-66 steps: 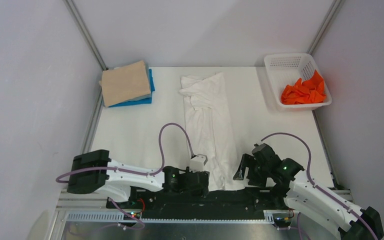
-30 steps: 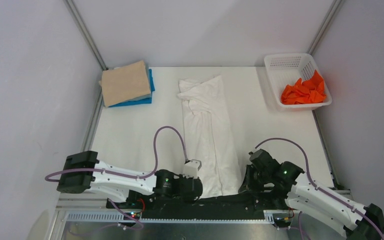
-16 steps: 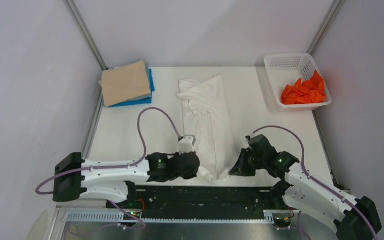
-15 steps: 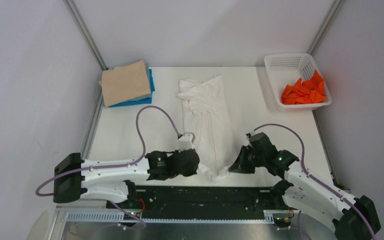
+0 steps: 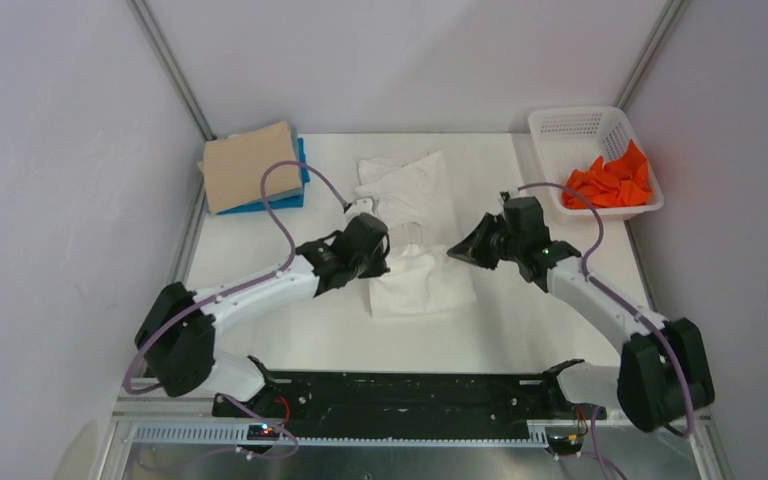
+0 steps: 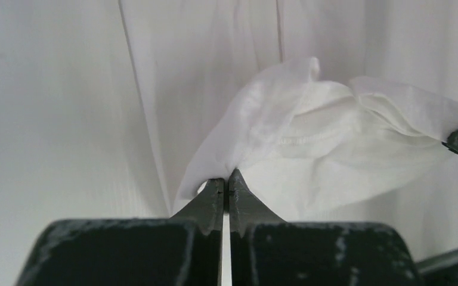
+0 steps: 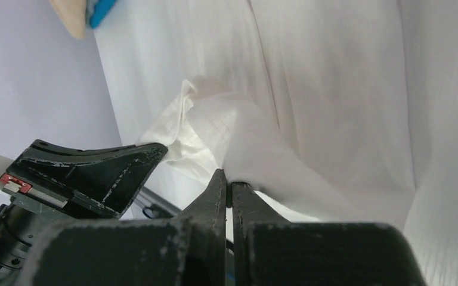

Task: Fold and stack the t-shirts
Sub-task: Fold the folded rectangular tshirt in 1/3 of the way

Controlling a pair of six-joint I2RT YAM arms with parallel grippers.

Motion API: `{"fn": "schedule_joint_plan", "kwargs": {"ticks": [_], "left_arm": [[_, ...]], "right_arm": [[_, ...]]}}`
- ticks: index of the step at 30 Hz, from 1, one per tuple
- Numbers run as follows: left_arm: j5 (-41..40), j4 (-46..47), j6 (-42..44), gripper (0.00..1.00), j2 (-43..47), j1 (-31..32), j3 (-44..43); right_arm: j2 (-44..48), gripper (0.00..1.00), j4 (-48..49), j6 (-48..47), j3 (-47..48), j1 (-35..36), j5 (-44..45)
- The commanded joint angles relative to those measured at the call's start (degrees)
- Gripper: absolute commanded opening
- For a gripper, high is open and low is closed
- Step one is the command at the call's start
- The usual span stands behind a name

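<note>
A thin white t-shirt [image 5: 407, 190] lies lengthwise mid-table, its near half doubled back in a loose fold [image 5: 422, 288]. My left gripper [image 5: 386, 248] is shut on the hem's left corner, and the cloth [image 6: 310, 131] bunches just past its tips [image 6: 227, 179]. My right gripper [image 5: 452, 252] is shut on the right corner, with the white cloth [image 7: 244, 137] draped off its tips [image 7: 228, 179]. Both hold the hem slightly above the shirt's middle. A folded beige-tan t-shirt [image 5: 250, 165] rests on a folded blue one [image 5: 295, 198] at the far left. An orange t-shirt [image 5: 610, 185] lies crumpled in the basket.
A white lattice basket [image 5: 572, 122] stands at the far right corner. Grey walls and metal posts close in the table [image 5: 260, 290] on three sides. The black rail [image 5: 410, 405] with the arm bases runs along the near edge.
Both grippers have carried the white shirt's near hem from the table's near edge toward the far side, doubling the shirt over itself. Both arms now stretch out to mid-table.
</note>
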State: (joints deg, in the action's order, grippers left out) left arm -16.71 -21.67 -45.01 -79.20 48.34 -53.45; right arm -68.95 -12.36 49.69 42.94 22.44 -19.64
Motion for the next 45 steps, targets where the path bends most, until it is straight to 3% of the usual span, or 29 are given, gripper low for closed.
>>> {"fn": "schedule_joint_plan", "kwargs": {"ticks": [1, 8, 15, 20, 22, 23, 24, 25, 26, 27, 28, 29, 31, 38, 45], "left_arm": [[3.93, 2.94, 5.85, 0.0, -5.59, -5.51, -5.94], [6.68, 3.17, 9.16, 0.0, -12.41, -11.04, -10.71], [8.9, 3.49, 11.28, 0.0, -18.72, -14.95, -14.81], [9.9, 3.53, 12.29, 0.07, -23.35, -16.06, -18.14], [9.39, 3.52, 12.17, 0.21, -24.24, -17.02, -18.84], [8.97, 3.53, 12.17, 0.28, -24.33, -17.39, -19.08], [8.66, 3.5, 12.33, 0.55, -24.23, -18.1, -19.64], [8.24, 3.46, 12.7, 0.67, -23.84, -18.63, -19.87], [8.12, 3.43, 12.73, 0.91, -22.56, -19.66, -20.12], [7.8, 3.38, 12.88, 0.95, -21.65, -20.02, -20.16], [7.42, 3.38, 13.04, 0.99, -19.38, -20.47, -19.95], [6.19, 3.41, 13.22, 0.99, -18.17, -20.52, -19.55], [4.79, 3.41, 12.67, 0.99, -13.73, -20.56, -17.34], [5.06, 3.76, 5.2, 1.0, 1.41, -20.54, 0.83], [6.76, 4.58, -0.05, 1.0, 13.57, -17.64, 16.06]], "right_arm": [[-7.08, 0.0, 6.06, -3.37, 6.89, -2.81, -1.28], [-19.11, 0.0, 10.31, -4.65, 13.57, -5.78, -6.34], [-24.89, 0.0, 12.69, -4.95, 16.36, -7.59, -6.43], [-29.62, 0.01, 14.34, -5.02, 18.05, -8.63, -7.0], [-31.52, 0.09, 14.2, -5.1, 19.28, -8.81, -6.92], [-32.72, 0.26, 13.94, -5.25, 20.41, -8.99, -6.75], [-33.13, 0.33, 13.11, -5.73, 21.03, -9.34, -6.65], [-33.69, 0.43, 11.99, -6.13, 22.52, -9.52, -6.42], [-33.61, 0.5, 9.98, -7.23, 23.23, -9.85, -6.22], [-33.0, 0.64, 8.84, -7.94, 24.34, -9.77, -5.04], [-32.21, 0.73, 6.62, -9.52, 24.75, -9.6, -4.08], [-30.24, 0.92, 5.32, -10.32, 24.79, -8.79, -1.1], [-27.11, 0.98, 1.01, -13.28, 24.66, -6.66, 4.26], [-23.63, 0.99, -4.38, -18.84, 20.79, 3.42, 7.86], [-29.69, 1.0, 4.14, -14.92, 20.24, 10.1, 2.25]]}}
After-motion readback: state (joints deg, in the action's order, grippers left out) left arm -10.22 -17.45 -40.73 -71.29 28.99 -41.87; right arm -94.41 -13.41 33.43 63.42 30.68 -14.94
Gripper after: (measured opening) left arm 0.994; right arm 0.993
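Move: Both hands still pinch the near hem above the shirt. The left hand's landing spot is about 12 cm ahead, 2 cm left and 8 cm below; the right's is some 13 cm ahead, level sideways, 9 cm below. From the left hand, the shirt's far edge lies roughly 26 cm ahead and 5 cm right, its near fold about 8 cm back and 8 cm right, both some 9 cm below. Both hands carry the hem about 13 cm forward and down onto the shirt, open, then draw back left. ##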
